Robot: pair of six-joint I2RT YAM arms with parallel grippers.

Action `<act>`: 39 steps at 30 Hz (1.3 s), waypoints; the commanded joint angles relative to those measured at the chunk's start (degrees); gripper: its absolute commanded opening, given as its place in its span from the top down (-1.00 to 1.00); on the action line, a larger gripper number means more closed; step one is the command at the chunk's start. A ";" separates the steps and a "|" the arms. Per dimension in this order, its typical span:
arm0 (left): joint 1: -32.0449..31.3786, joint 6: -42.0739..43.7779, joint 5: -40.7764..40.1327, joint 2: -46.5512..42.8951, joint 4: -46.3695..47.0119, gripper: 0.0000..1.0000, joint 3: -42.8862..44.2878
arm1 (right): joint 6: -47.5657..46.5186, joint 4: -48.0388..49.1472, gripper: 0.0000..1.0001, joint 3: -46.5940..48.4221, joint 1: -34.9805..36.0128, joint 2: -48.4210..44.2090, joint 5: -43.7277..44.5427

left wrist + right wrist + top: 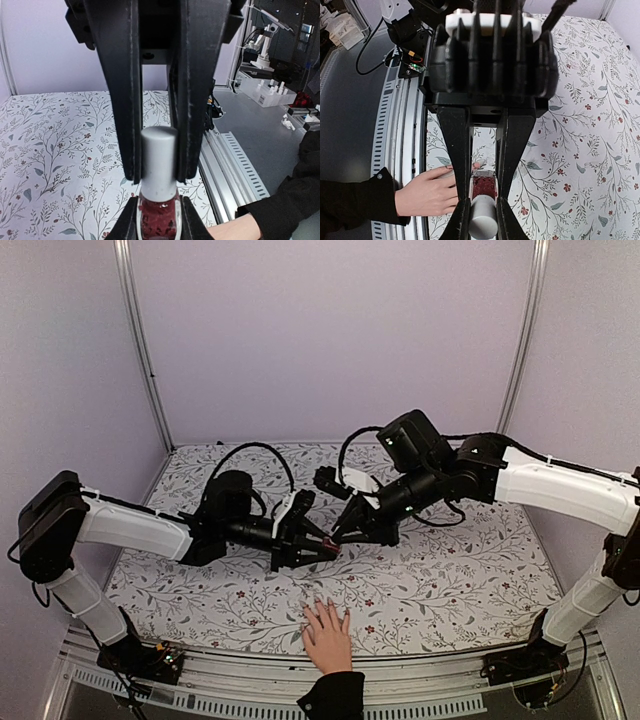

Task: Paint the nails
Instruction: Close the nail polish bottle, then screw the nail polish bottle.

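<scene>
A small dark-red bottle (159,220) with a white cap (159,160) hangs between both grippers above the floral table. My left gripper (159,175) is shut on the glass body. My right gripper (484,192) is shut on the cap, which points toward its camera. In the top view the two grippers (325,545) (342,537) meet mid-table. A light-skinned hand (327,635) in a black sleeve lies flat at the front edge, just below them. One pale nail (477,164) shows beside the right finger; the other nails are too small or hidden.
An aluminium rail (420,685) runs along the near edge under the person's wrist. The floral table cover (460,580) spreads to either side of the grippers. Upright frame posts (140,340) stand at the back corners, and cables loop over both arms.
</scene>
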 commanded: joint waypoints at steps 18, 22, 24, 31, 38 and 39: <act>-0.77 -2.83 -2.17 -1.55 10.91 1.00 -1.06 | 2.66 5.01 -0.02 -2.03 1.15 -3.03 2.05; -0.41 -2.85 -2.00 -1.79 12.38 1.00 -1.84 | 3.29 8.47 -0.18 -4.47 1.06 -5.19 1.77; 0.00 -4.05 -1.39 -2.00 14.24 1.00 -2.40 | 3.43 11.11 -0.25 -6.20 0.85 -6.83 1.47; 0.99 -4.37 4.63 -1.26 18.08 1.00 -2.51 | 4.25 22.59 -0.36 -12.10 -0.79 -11.46 -3.19; 1.42 -5.54 12.86 -0.81 19.60 1.00 -0.78 | -0.44 27.17 -0.35 -12.49 -0.80 -12.20 -10.15; 1.51 -5.73 13.83 -0.58 19.65 1.00 -0.38 | -1.19 27.83 -0.34 -12.86 -0.79 -12.53 -10.90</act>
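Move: The white cap already sits on the nail polish bottle between the right fingertips, the red bottle body some 3 cm below them, about 1 cm to the left and level fore and aft. The left fingers hold that body, the cap roughly 3 cm straight above them. The human hand rests on the table about 14 cm back from the right fingertips, 1 cm to their left and 22 cm below. Right fingers open, free the cap and rise about 6 cm; left hand lifts the bottle some 4 cm. ##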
